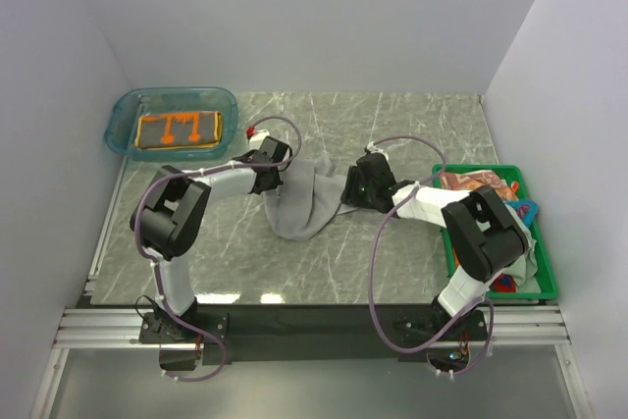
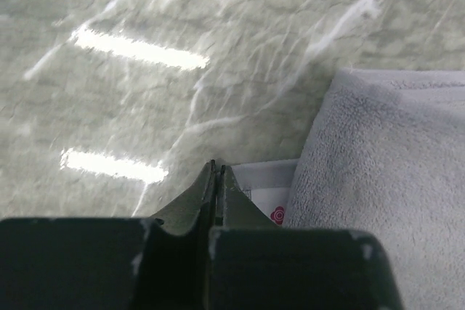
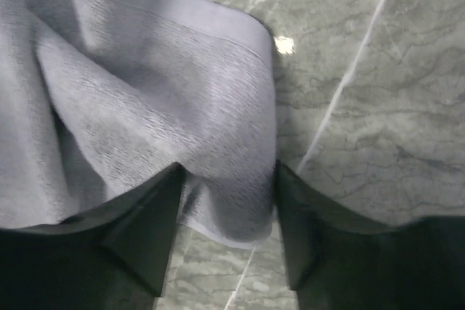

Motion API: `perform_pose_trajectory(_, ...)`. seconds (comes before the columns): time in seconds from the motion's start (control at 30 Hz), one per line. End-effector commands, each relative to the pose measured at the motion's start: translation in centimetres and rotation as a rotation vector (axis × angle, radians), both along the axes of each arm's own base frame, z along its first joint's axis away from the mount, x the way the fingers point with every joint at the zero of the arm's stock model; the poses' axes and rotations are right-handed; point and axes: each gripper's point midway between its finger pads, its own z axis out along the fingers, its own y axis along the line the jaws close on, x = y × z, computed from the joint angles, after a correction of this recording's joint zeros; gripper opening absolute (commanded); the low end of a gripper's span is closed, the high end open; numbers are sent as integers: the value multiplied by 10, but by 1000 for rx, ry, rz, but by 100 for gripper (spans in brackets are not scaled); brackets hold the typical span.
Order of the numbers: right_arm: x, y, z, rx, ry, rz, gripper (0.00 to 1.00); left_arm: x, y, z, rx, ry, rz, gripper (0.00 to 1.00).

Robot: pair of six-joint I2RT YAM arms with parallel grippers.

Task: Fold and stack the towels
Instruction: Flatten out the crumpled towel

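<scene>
A pale grey-white towel (image 1: 309, 205) lies crumpled mid-table between both arms. My left gripper (image 1: 273, 166) is at its upper left corner. In the left wrist view that gripper (image 2: 216, 167) is shut, and no cloth shows between the fingers. The towel (image 2: 385, 179) and its white label (image 2: 265, 186) lie just to the right of them. My right gripper (image 1: 351, 183) is at the towel's right edge. Its fingers stand apart (image 3: 227, 172) on either side of a fold of the towel (image 3: 145, 85). A dark grey towel with an orange print (image 1: 179, 130) lies folded in the tub.
The clear teal tub (image 1: 123, 110) stands at the back left. A green crate (image 1: 545, 277) at the right edge holds a red patterned towel (image 1: 476, 183) and more cloth (image 1: 525, 252). White walls close in the table on three sides.
</scene>
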Motion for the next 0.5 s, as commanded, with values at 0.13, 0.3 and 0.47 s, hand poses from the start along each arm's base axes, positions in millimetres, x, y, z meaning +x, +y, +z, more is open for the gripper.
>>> perform_pose_trajectory(0.13,9,-21,15,-66,-24,-85,8,-69,47,-36,135,190,78,1)
perform_pose_trajectory(0.3,10,-62,52,-188,-94,-188,0,-70,67,-16,136,160,144,1)
perform_pose_trajectory(0.47,-16,-100,84,-288,-121,-263,0,-74,92,6,132,111,244,1)
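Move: The left hand already has its fingers shut on the grey towel's left edge beside the label; the crumpled towel's middle lies about 6 cm to its right and 2 cm back. The towel's near tip is some 10 cm back and 4 cm right of that hand. The towel's right corner sits between the right hand's open fingers, about 1 cm below and 1 cm back, with the towel's middle roughly 8 cm to the right hand's left and 1 cm ahead. Pulling apart, the two hands draw the towel sideways: the left keeps its pinch and drags the label edge low over the table about 6 cm left and 5 cm back, turning slightly counter-clockwise. The right closes on the towel's right corner, sinking a touch, then sweeps some 6.5 cm right while rising sharply, turning about 10 degrees clockwise. ##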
